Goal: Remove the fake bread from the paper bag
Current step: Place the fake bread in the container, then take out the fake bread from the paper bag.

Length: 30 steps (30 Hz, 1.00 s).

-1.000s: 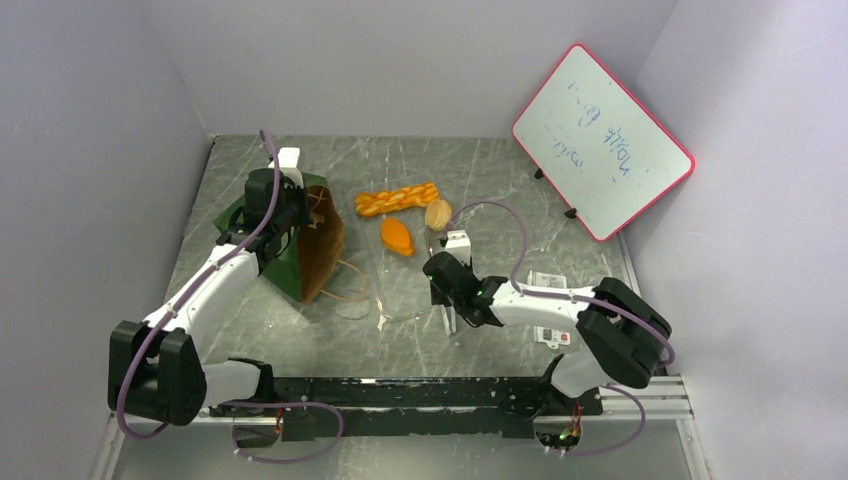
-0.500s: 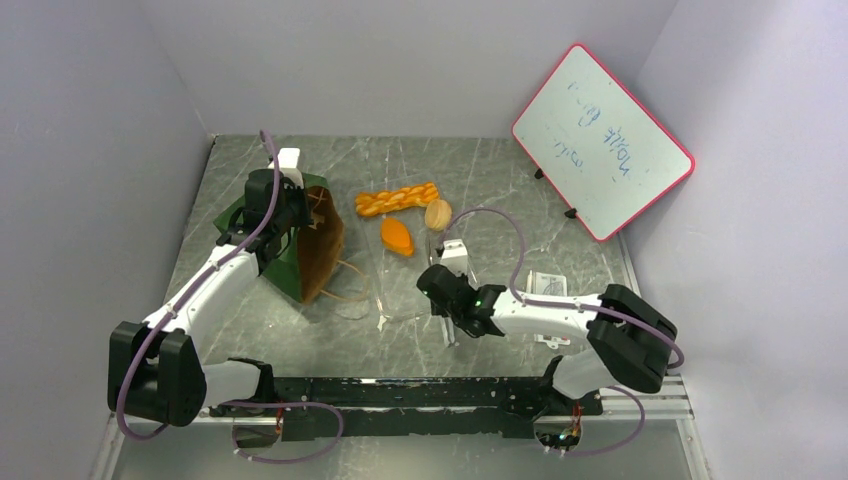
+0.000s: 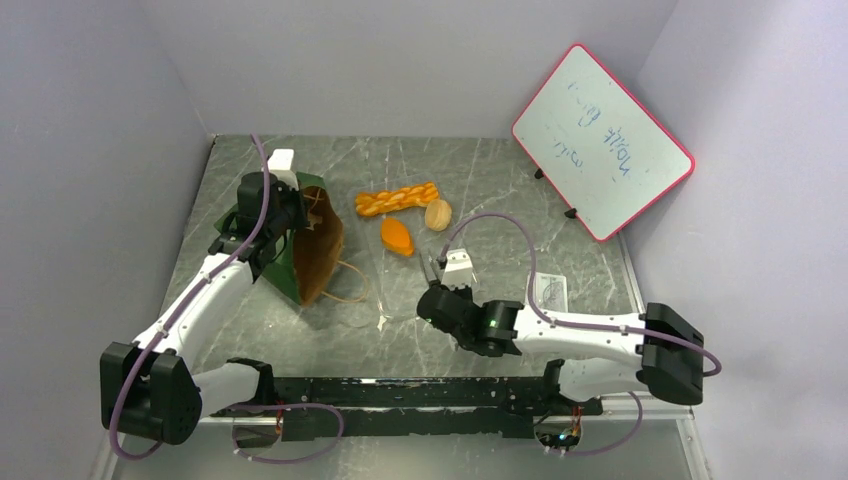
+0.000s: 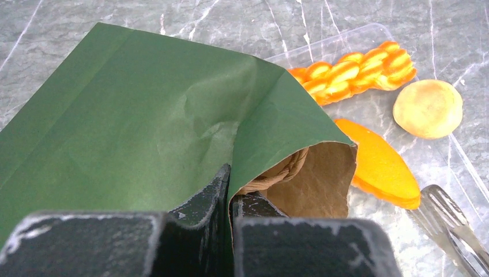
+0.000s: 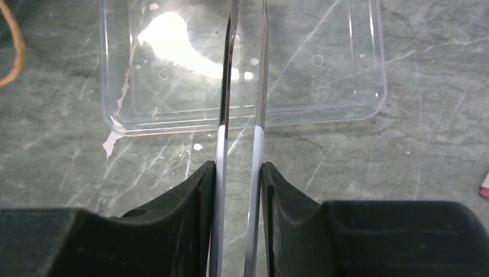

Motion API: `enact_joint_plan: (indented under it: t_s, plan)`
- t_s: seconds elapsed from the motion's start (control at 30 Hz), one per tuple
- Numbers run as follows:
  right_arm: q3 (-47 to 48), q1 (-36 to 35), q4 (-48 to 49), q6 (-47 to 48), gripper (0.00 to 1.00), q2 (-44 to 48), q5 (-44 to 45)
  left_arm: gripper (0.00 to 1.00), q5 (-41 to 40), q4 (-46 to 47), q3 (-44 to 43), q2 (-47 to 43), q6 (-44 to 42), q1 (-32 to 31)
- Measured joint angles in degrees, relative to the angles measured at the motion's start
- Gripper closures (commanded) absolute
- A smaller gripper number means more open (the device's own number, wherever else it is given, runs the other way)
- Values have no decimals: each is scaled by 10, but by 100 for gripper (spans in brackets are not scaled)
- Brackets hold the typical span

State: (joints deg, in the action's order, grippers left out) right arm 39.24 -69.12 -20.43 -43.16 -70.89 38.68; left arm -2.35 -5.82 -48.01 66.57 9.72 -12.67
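Observation:
The paper bag (image 3: 312, 250), dark green outside and brown inside, lies tilted with its mouth facing right. My left gripper (image 3: 285, 212) is shut on the bag's rim (image 4: 248, 173), with a twisted tan handle (image 4: 282, 168) just inside. A braided loaf (image 3: 397, 198), an oval roll (image 3: 396, 236) and a pale bun (image 3: 437, 214) of the fake bread lie on a clear tray (image 5: 357, 104). My right gripper (image 3: 436, 290) is shut on metal tongs (image 5: 262, 86), whose arms reach out over the tray's near edge. The bag's inside is partly visible.
A red-framed whiteboard (image 3: 600, 140) leans at the back right. A small printed card (image 3: 550, 290) lies near the right arm. The bag's loose handle loop (image 3: 348, 292) trails onto the table toward the tray. Grey walls close in on the left, back and right.
The right gripper rose a little, and its fingers closed tighter on the tongs. The left gripper and bag hardly moved.

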Motion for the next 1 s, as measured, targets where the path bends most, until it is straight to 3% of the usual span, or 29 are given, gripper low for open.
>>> enact_joint_plan:
  t_s: [0.43, 1.0]
  plan:
    - [7, -43, -79, -28, 68, 86, 50, 93, 3, -15, 2, -13, -3, 0]
    - [191, -214, -138, -9, 68, 82, 122, 93, 32, -28, 13, -30, -35, 0]
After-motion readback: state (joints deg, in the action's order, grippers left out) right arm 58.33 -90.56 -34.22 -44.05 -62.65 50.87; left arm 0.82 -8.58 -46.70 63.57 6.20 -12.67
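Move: To the right hand's left, some 27 cm away and about 13 cm farther out, the paper bag's open mouth lies at roughly hand height. The orange loaf is around 24 cm ahead and 10 cm left, the round bun 32 cm straight ahead, both about 7 cm lower; the container's middle is some 20 cm ahead, 5 cm left and 8 cm down. From the left hand the bag mouth is about 5 cm back, 5 cm right and 10 cm below. Rising about 15 cm while drawing back some 7 cm, away from the bun and loaf, the right hand keeps its hold on the tongs; after edging slightly right it swings about 5 cm left. Its wrist turns some 20 degrees, lifting the tongs and bringing them round counter-clockwise. The left fingers still pinch the bag's rim, easing back 1.5 cm. ##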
